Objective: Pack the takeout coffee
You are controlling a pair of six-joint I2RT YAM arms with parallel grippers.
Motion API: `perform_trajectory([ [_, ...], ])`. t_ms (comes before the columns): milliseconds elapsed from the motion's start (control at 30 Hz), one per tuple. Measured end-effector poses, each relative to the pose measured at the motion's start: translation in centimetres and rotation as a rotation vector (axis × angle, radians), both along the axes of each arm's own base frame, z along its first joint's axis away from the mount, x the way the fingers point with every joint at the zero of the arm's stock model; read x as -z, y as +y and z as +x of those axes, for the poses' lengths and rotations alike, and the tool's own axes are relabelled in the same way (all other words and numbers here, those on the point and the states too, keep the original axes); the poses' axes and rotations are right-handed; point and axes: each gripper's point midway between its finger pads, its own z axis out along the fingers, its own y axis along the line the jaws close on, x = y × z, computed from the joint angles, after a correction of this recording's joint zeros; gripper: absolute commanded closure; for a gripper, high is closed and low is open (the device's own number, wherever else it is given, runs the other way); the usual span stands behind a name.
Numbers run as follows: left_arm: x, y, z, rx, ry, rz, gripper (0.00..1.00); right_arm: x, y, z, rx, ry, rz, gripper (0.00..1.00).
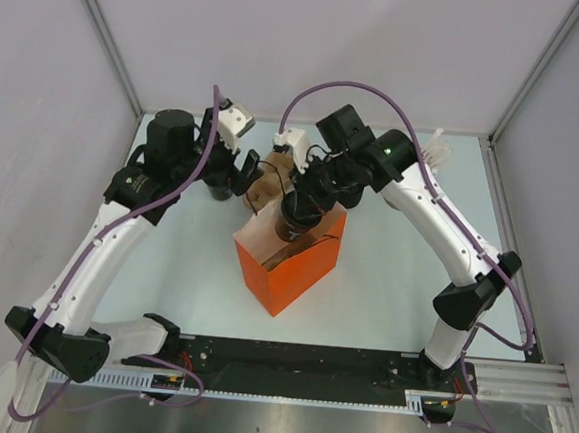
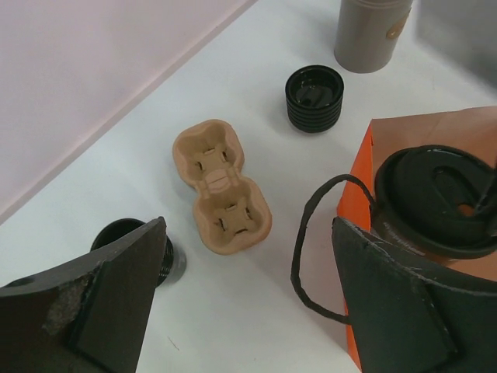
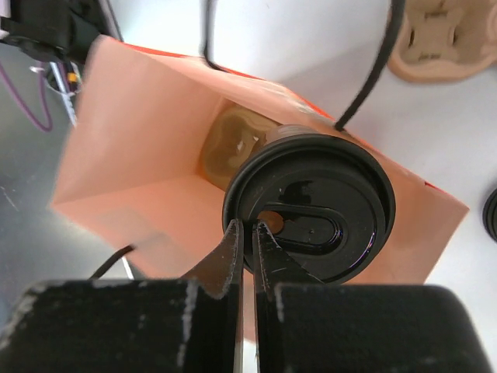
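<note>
The takeout coffee [image 3: 311, 206], a cup with a black lid, hangs in the mouth of the orange paper bag [image 3: 132, 155]. My right gripper [image 3: 247, 225] is shut on the near rim of its lid. From above, that gripper [image 1: 300, 205] sits over the bag [image 1: 300, 268]. The left wrist view shows the lidded cup [image 2: 435, 198] at the bag's top edge [image 2: 361, 167]. My left gripper [image 2: 248, 225] is open just left of the bag, its right finger [image 2: 388, 295] beside the bag's black cord handle [image 2: 299, 256], and nothing lies between its fingers.
A brown pulp cup carrier [image 2: 221, 194] lies on the white table left of the bag. Two more black cups stand nearby, one behind the carrier [image 2: 314, 97] and one half hidden by my left finger [image 2: 116, 231]. A grey-brown cylinder [image 2: 369, 35] stands further back.
</note>
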Motion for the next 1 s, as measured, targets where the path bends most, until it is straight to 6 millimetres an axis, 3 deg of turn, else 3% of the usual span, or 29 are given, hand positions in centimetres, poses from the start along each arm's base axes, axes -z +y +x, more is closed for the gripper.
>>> perform_trajectory([
  [200,1.3,-0.5,0.7,0.005,0.042,0.003,0.39,3.4,0.2,1.3,0.028,0.037,-0.093,1.0],
  [267,1.5,-0.6,0.9,0.004,0.051,0.0,0.45,3.9,0.1,1.4,0.034,0.037,-0.111,1.0],
  [467,2.2,-1.4,1.5,0.015,0.075,-0.017,0.77,4.9,0.1,1.2,0.036,0.037,-0.157,1.0],
  [833,4.2,-1.5,2.2,-0.022,0.128,-0.037,0.94,7.5,-0.9,0.7,0.025,0.029,-0.265,1.0],
  [1000,4.2,-1.1,2.6,-0.061,0.127,-0.044,0.97,8.3,-1.3,0.4,0.011,0.023,-0.303,1.0],
])
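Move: The right hand holds the lidded coffee cup in the bag's mouth; the orange bag's middle lies about 4 cm back, 3 cm left and 15 cm below. The left hand has the bag handle roughly 3 cm to its right and 2 cm below; from it the bag's middle is 12 cm right, 12 cm back and 20 cm below, the empty cup tray some 15 cm ahead, 5 cm right and 30 cm down. Right lowers the held cup about 8 cm into the bag, tilting, while left sinks 4 cm, pinching the handle. ##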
